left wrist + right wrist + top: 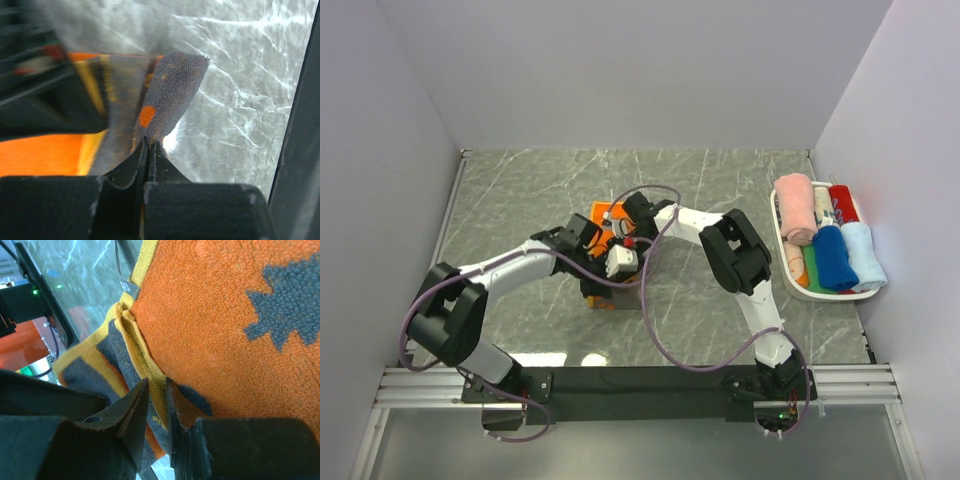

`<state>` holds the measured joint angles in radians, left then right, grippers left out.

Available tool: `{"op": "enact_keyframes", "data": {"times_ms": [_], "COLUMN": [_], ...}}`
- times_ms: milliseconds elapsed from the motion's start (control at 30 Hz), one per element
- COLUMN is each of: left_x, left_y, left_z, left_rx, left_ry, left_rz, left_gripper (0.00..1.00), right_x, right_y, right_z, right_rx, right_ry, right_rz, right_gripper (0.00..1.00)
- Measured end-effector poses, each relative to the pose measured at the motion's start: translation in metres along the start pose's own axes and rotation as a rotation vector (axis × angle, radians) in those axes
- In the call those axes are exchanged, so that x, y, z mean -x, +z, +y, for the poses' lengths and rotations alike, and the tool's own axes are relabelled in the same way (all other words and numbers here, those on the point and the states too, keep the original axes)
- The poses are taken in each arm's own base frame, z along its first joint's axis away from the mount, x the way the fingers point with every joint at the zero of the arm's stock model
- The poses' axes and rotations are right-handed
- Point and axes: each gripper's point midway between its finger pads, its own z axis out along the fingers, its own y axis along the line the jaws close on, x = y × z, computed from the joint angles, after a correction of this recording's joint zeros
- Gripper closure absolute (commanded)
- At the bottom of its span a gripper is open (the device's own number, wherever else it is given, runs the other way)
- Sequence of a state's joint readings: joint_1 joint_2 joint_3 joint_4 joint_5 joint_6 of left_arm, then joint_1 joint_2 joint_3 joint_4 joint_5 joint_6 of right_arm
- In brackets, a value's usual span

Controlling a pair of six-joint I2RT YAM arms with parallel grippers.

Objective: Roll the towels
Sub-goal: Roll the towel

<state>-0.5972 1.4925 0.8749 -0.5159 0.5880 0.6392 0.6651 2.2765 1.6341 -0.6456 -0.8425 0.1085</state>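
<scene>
The grey-and-orange towel (605, 215) lies in the middle of the table, mostly hidden under both wrists. My left gripper (149, 142) is shut on a grey corner of this towel (172, 90), which stands up from the jaws. My right gripper (157, 385) is part open around the yellow-edged fold of the same towel (210, 315), whose orange face fills the right wrist view. In the top view the left gripper (588, 238) and right gripper (625, 222) sit close together over the towel.
A white oval basket (798, 285) at the right edge holds rolled towels: pink (797, 207), red (842, 203), blue (833, 257), pale blue (863, 255), green (811, 272). Grey walls enclose the marble table (520, 190). Purple cables loop over the arms.
</scene>
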Motion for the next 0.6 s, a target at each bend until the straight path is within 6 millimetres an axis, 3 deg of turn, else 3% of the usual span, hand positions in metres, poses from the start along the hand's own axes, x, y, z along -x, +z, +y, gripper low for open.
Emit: {"op": "enact_keyframes", "data": {"times_ms": [267,433,500,600], "left_x": [0.014,0.009,0.008,0.007], "left_y": [-0.012,-0.005,-0.002,0.000], "left_z": [0.020,0.021,0.023,0.025], "left_rx": [-0.013,-0.026,-0.027,-0.034], "left_ry": [-0.055,-0.072,-0.081,-0.088], "left_rz": [-0.051,-0.042,-0.042,-0.046], "left_gripper": [0.99,0.99,0.99,0.98], "right_x": [-0.005,-0.002,-0.001,0.006], "right_y": [0.001,-0.004,-0.008,-0.022], "right_z": [0.002,0.003,0.003,0.000], "right_rx": [0.022,0.002,-0.015,-0.077], "right_ry": [0.004,0.003,-0.006,-0.043], "right_rz": [0.008,0.012,0.009,-0.017], "right_gripper": [0.69,0.52,0.35,0.34]}}
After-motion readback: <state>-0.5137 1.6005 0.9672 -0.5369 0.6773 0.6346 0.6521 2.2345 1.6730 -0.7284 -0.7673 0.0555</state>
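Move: The left hand already pinches the left corner of the grey near end. From it, the yellow-edged fold lies about 5 cm ahead, 5 right and 4 below; the orange part's middle is 12 cm ahead, 4 right and 5 lower; the small tag is 5 cm straight ahead, 5 below. The right fingers straddle that fold, its middle 3 cm left and 1 below; the orange middle is 8 cm ahead, 6 left, the tag 9 left. Still pinching the grey end, the left fingers carry it forward about 2.5 cm towards the yellow-edged fold and the orange part, arcing up roughly 1.5 cm and sinking again, with hardly any turn. The right hand stays almost still with the fold between its fingers, then spreads them wide to free it and starts forward and up by some 1.5 cm, drifting slightly right. ##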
